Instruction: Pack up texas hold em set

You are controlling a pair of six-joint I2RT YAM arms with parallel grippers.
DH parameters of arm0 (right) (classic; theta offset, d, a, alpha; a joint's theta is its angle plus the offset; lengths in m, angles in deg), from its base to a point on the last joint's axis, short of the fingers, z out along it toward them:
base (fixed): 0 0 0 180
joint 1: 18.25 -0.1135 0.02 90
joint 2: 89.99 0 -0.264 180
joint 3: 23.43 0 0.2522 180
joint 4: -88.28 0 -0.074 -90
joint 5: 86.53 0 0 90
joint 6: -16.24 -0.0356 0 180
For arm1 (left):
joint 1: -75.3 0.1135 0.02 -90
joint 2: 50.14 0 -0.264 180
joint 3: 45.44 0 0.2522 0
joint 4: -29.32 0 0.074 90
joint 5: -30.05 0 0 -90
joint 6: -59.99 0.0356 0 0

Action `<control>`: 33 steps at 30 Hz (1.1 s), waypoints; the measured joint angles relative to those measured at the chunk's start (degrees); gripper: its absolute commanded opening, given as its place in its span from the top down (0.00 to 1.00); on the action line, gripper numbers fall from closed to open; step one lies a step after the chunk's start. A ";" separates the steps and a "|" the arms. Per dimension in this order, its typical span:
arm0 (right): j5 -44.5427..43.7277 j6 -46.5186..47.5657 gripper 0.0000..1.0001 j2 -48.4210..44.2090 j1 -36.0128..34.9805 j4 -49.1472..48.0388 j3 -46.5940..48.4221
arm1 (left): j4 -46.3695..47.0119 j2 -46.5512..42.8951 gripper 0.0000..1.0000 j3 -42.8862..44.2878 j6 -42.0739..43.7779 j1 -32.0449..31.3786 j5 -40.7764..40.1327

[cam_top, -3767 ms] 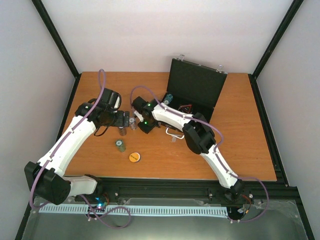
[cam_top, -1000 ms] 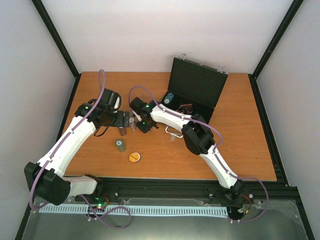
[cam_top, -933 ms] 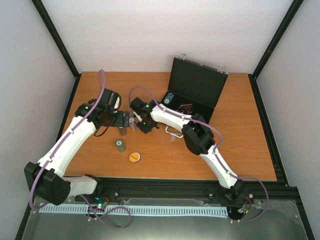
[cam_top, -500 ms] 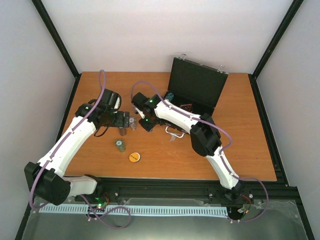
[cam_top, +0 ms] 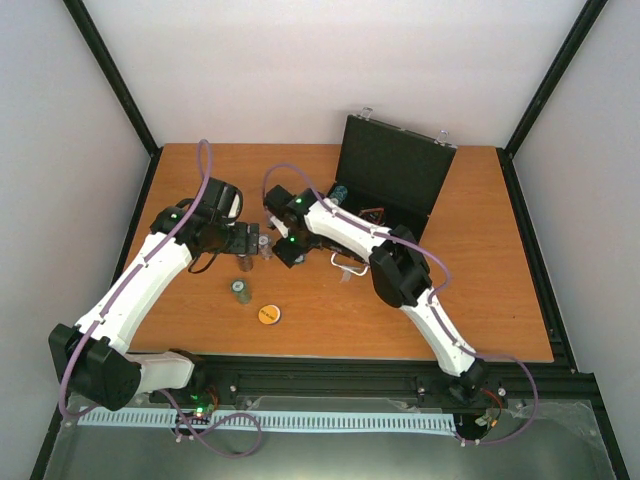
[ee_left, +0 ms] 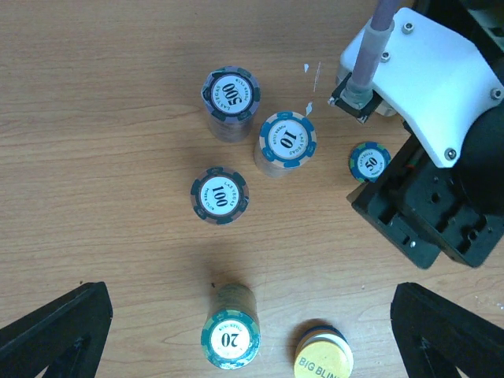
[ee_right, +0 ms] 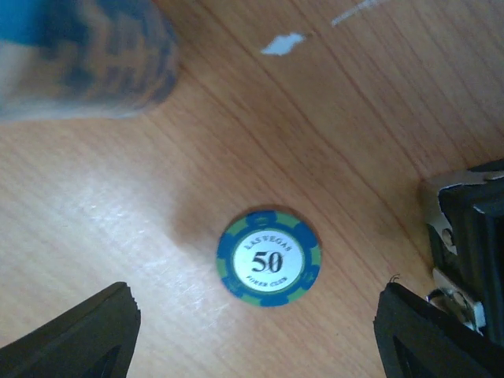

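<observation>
The black case (cam_top: 392,176) stands open at the back right, and its silver-trimmed edge (ee_right: 466,236) shows in the right wrist view. Chip stacks marked 500 (ee_left: 231,90), 10 (ee_left: 287,139), 100 (ee_left: 220,194) and 20 (ee_left: 230,339) stand on the table. A single 50 chip (ee_right: 269,256) lies flat between the tips of my open right gripper (ee_right: 256,339), untouched. My left gripper (ee_left: 252,339) hangs wide open above the 20 stack and the yellow Big Blind disc (ee_left: 323,361), holding nothing.
The two grippers (cam_top: 247,240) (cam_top: 283,250) hang close together over the chip cluster. The case's silver handle (cam_top: 348,266) lies just right of the right gripper. The orange disc (cam_top: 268,314) sits near the front of the wooden table (cam_top: 480,300).
The right arm's elbow swung right and came partly back, while its gripper stayed by the chip stacks. The left arm has not moved.
</observation>
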 measured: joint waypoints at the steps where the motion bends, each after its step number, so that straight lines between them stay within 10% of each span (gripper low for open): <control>1: 0.35 0.00 0.19 0.68 0.37 -0.04 0.17 | 0.00 0.00 0.00 0.00 0.00 0.00 0.00; 13: 2.32 -0.15 0.24 3.78 1.53 -0.33 0.39 | 0.00 0.02 0.00 0.00 0.00 0.00 0.00; 22: 2.82 0.28 0.59 4.15 1.55 -1.27 0.79 | 0.00 0.02 0.00 0.00 0.04 0.00 -0.02; 33: 2.75 -0.31 0.64 3.19 1.57 -2.29 -0.68 | 0.00 0.02 0.00 0.00 0.09 0.00 0.00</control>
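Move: Almost straight below the open right fingers, about 3 cm down and a centimetre ahead, lies the single 50 chip. The 10 stack stands some 9 cm to this hand's left and 1 cm ahead, the 500 stack 13 cm left and 5 ahead, while the open case's tray is centred roughly 16 cm right and 7 ahead. From the left hand, the chip lies about 6 cm ahead, 13 cm right and 17 below. Sinking about 3 cm onto the 50 chip, the right hand drops in quickly with its fingers wide, then stays low beside the table top with barely any sideways travel. There the fingers close to a bit under half their starting gap, and the tips pinch the chip by its opposite edges. ##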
